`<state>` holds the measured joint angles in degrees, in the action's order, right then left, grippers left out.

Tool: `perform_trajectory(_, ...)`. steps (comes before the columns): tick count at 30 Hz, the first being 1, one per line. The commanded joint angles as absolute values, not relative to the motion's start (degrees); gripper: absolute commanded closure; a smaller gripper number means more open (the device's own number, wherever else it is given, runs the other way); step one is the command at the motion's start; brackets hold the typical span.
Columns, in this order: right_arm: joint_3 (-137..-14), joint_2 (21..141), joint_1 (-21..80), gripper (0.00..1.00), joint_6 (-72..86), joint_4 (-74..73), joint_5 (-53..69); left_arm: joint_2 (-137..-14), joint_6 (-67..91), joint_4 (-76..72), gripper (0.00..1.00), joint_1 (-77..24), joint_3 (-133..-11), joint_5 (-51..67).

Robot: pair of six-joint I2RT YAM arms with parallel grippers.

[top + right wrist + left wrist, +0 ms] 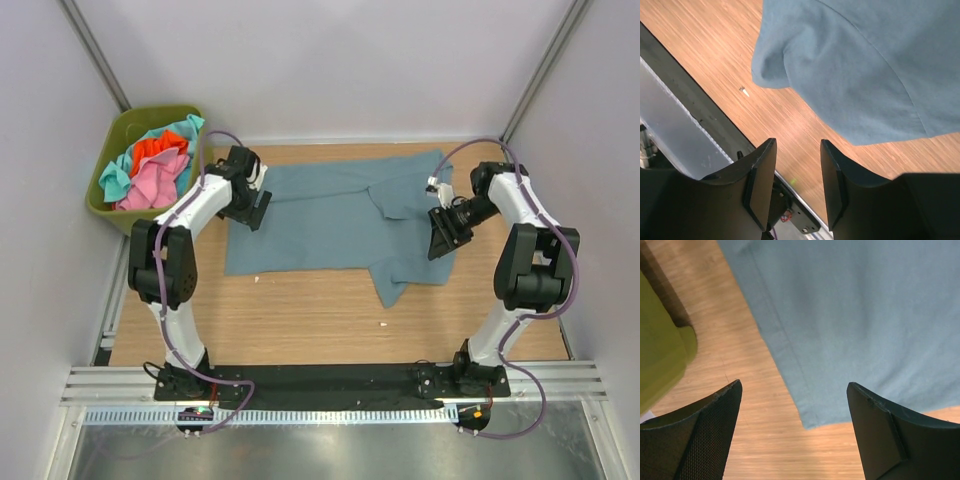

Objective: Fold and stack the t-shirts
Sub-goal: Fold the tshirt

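Note:
A slate-blue t-shirt (330, 215) lies spread on the wooden table, its right part folded over with a flap pointing toward the near edge. My left gripper (258, 212) hovers at the shirt's left edge, open wide; in the left wrist view a hemmed corner of the shirt (855, 315) sits between and beyond the left gripper (794, 385). My right gripper (440, 245) hangs over the shirt's right edge. It is open with nothing between its fingers, and the right wrist view shows the cloth (855, 65) beyond the right gripper (798, 142). Pink (150, 185), orange-red (160, 150) and turquoise (185, 128) t-shirts lie in the bin.
The olive-green bin (150, 112) stands at the back left, close to my left arm, and its corner shows in the left wrist view (660, 360). A tiny white scrap (383, 323) lies on the wood near the shirt's flap. The black base rail (685, 125) runs along the near edge.

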<state>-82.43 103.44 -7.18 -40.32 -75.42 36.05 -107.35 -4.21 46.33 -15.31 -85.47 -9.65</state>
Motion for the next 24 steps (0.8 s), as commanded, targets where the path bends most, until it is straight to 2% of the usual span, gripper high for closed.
perform_trajectory(1,-80.6,99.15,-5.72,0.54,-46.49,-85.69,36.92,-110.47,-2.81,44.38,0.14,-13.1,-91.14,-8.35)
perform_trajectory(7,-70.25,95.37,1.91,0.55,-48.25,-82.98,31.65,-118.12,-3.96,45.79,0.14,-12.22,-97.9,-9.58)
perform_trajectory(11,-66.89,95.27,3.34,0.55,-46.41,-78.94,29.8,-119.62,-3.96,45.88,0.14,-12.22,-98.96,-9.14)
perform_trajectory(24,-66.27,102.29,3.6,0.56,-38.58,-67.06,23.82,-119.88,-2.99,46.06,0.14,-12.22,-97.56,-8.17)
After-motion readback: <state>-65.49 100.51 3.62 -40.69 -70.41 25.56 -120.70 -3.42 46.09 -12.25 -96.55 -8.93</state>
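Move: From the right hand, the t-shirt's near sleeve lies about 6 cm back, 11 cm to the left and 10 cm below; the shirt's near-right corner is 5 cm back and 5 cm to the right, and the folded-in far sleeve some 22 cm ahead and 7 cm left. For the left hand, the middle of the left hem is about 4 cm ahead, 3 cm left and 8 cm below, with the near-left corner 12 cm back and 5 cm left. Back towards its base, the right hand sweeps about 9 cm past the shirt's near edge, turning some 15 degrees counter-clockwise, then eases slightly forward while sinking to some 6 cm lower, closing on the near sleeve with fingers still part-open. The left hand slides about 5 cm forward and then down 4 cm over the left hem, stopping there wide open. ##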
